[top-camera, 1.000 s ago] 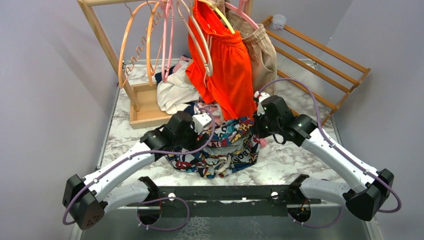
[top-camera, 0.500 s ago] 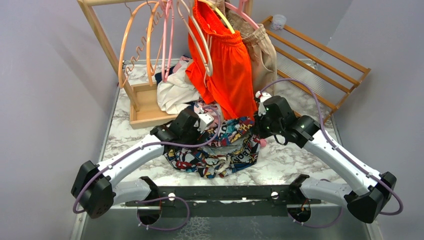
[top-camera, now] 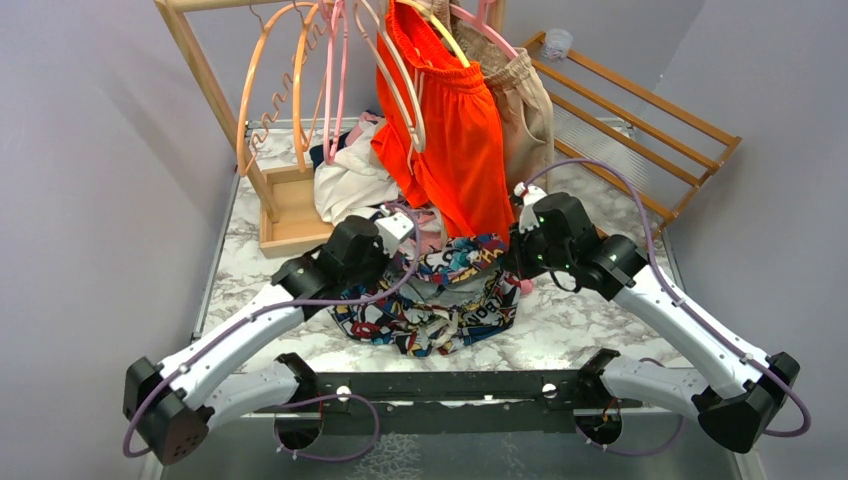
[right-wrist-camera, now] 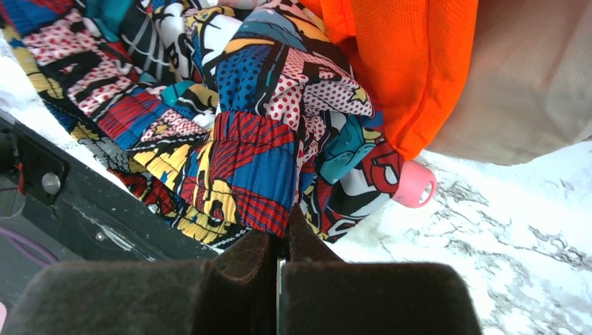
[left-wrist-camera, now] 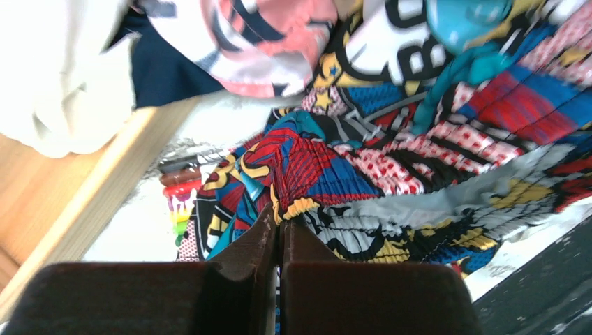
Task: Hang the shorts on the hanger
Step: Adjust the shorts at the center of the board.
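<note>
The comic-print shorts [top-camera: 440,300] lie bunched on the marble table between my two arms. My left gripper [top-camera: 410,248] is shut on a gathered fold of their waistband [left-wrist-camera: 293,206] at the left side; the left wrist view shows the fabric pinched at the tips [left-wrist-camera: 280,222]. At the right side, my right gripper [top-camera: 506,262] is shut on the red-and-blue waistband edge [right-wrist-camera: 255,188], with its jaws [right-wrist-camera: 283,229] tight together. A pale cream hanger [top-camera: 400,85] hangs on the rail at the back, in front of the orange shorts.
Orange shorts [top-camera: 455,140] and beige shorts [top-camera: 525,100] hang close behind the right gripper. Orange hangers [top-camera: 268,90] and pink hangers [top-camera: 335,80] hang on the wooden rack. A white garment [top-camera: 350,185] lies by the wooden base [top-camera: 290,215]. A pink hanger tip [right-wrist-camera: 413,185] pokes out beside the shorts.
My left gripper has closed on the shorts' waistband. The right gripper stays shut on the shorts and has shifted a little.
</note>
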Controlling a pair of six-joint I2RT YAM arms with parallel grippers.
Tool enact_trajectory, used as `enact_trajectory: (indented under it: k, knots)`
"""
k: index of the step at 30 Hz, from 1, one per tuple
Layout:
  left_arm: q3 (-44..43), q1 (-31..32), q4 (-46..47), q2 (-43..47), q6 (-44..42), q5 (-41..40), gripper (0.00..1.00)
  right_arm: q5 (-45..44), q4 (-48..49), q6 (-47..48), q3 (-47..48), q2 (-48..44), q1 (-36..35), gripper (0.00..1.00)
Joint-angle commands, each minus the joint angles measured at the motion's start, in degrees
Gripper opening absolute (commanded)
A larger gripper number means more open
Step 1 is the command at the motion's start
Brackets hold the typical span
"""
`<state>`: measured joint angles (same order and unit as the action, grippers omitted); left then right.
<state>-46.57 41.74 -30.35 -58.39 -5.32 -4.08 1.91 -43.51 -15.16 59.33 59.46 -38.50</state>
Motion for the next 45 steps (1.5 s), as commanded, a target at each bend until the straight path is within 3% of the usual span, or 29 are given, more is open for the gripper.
enact_trajectory:
  k: [1, 8, 16, 21, 24, 27, 29, 32, 36, 38, 42, 45]
  knots:
    - [-6.1, -0.16, -1.36, 7.98, 8.18, -5.37, 0.0, 2.25, 0.18, 0.94, 4.07, -0.73, 0.36, 0.01]
    - [-15.17, -0.16, -1.84, 17.84, 17.0, -5.76, 0.0, -4.26, -5.04, 0.53, 11.86, 0.62, 0.36, 0.01]
    - [-23.68, -0.16, -0.3, 21.63, 20.55, -1.65, 0.0, -11.32, -9.08, 0.69, 19.47, 2.24, 0.36, 0.01]
    - [-29.84, -0.17, 11.16, 20.67, 22.15, -2.25, 0.0, -0.38, -9.31, 5.38, 35.31, 5.21, 0.31, 0.01]
    - [-37.14, -0.16, 20.54, 17.62, 21.35, 7.32, 0.0, 9.97, -8.37, 5.3, 49.35, 7.41, -0.97, 0.01]
    - [-43.68, -0.17, 28.43, 15.29, 22.09, 17.25, 0.0, 21.74, -2.28, 3.3, 56.32, 6.27, -1.05, 0.01]
    - [-45.3, -0.16, 32.48, 15.37, 23.04, 21.94, 0.0, 25.49, 1.7, 2.07, 57.53, 4.74, -1.05, 0.01]
    - [-41.74, -0.2, 38.38, 18.5, 23.36, 24.62, 0.0, 21.33, 0.02, 0.96, 58.82, 4.35, -1.05, 0.01]
    - [-35.12, -0.34, 41.57, 22.81, 22.59, 19.91, 0.0, 11.73, -5.72, 2.13, 57.22, 5.48, -1.03, 0.01]
    - [-35.5, -0.34, 40.1, 22.7, 21.92, 18.14, 0.0, 11.49, -5.71, 3.05, 56.55, 5.57, -1.05, 0.01]
    - [-41.74, -0.34, 39.54, 19.2, 22.65, 21.92, 0.0, 25.29, 0.53, 3.15, 61.24, 4.87, -1.29, 0.01]
    - [-45.99, -0.34, 41.94, 17.07, 24.57, 25.58, 0.0, 36.3, 12.38, -0.68, 60.22, 1.18, -1.32, 0.01]
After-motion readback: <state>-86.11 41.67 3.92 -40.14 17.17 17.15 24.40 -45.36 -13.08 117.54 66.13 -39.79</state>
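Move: The shorts are already pinched by the waistband at both ends. Their middle lies about 8 cm right of the left gripper, 4 cm back and 10 cm below it; from the right gripper it is some 16 cm to the left, 6 cm back and 14 cm down. The wooden tray sits roughly 18 cm left of the left gripper and 13 cm ahead. The pink tube lies on the table 18 cm under the right gripper, about 3 cm to its right and 3 cm ahead. Keep both grippers shut on the waistband and whip the shorts up off the marble board: raise the left gripper at once, some 50 cm up and about 17 cm back, swinging its fingers from pointing down to roughly level, towards the right arm. Let the right gripper start slower, then rise fast, about 37 cm in all, its fingers tipping up to point leftward. Hold high at the end. ##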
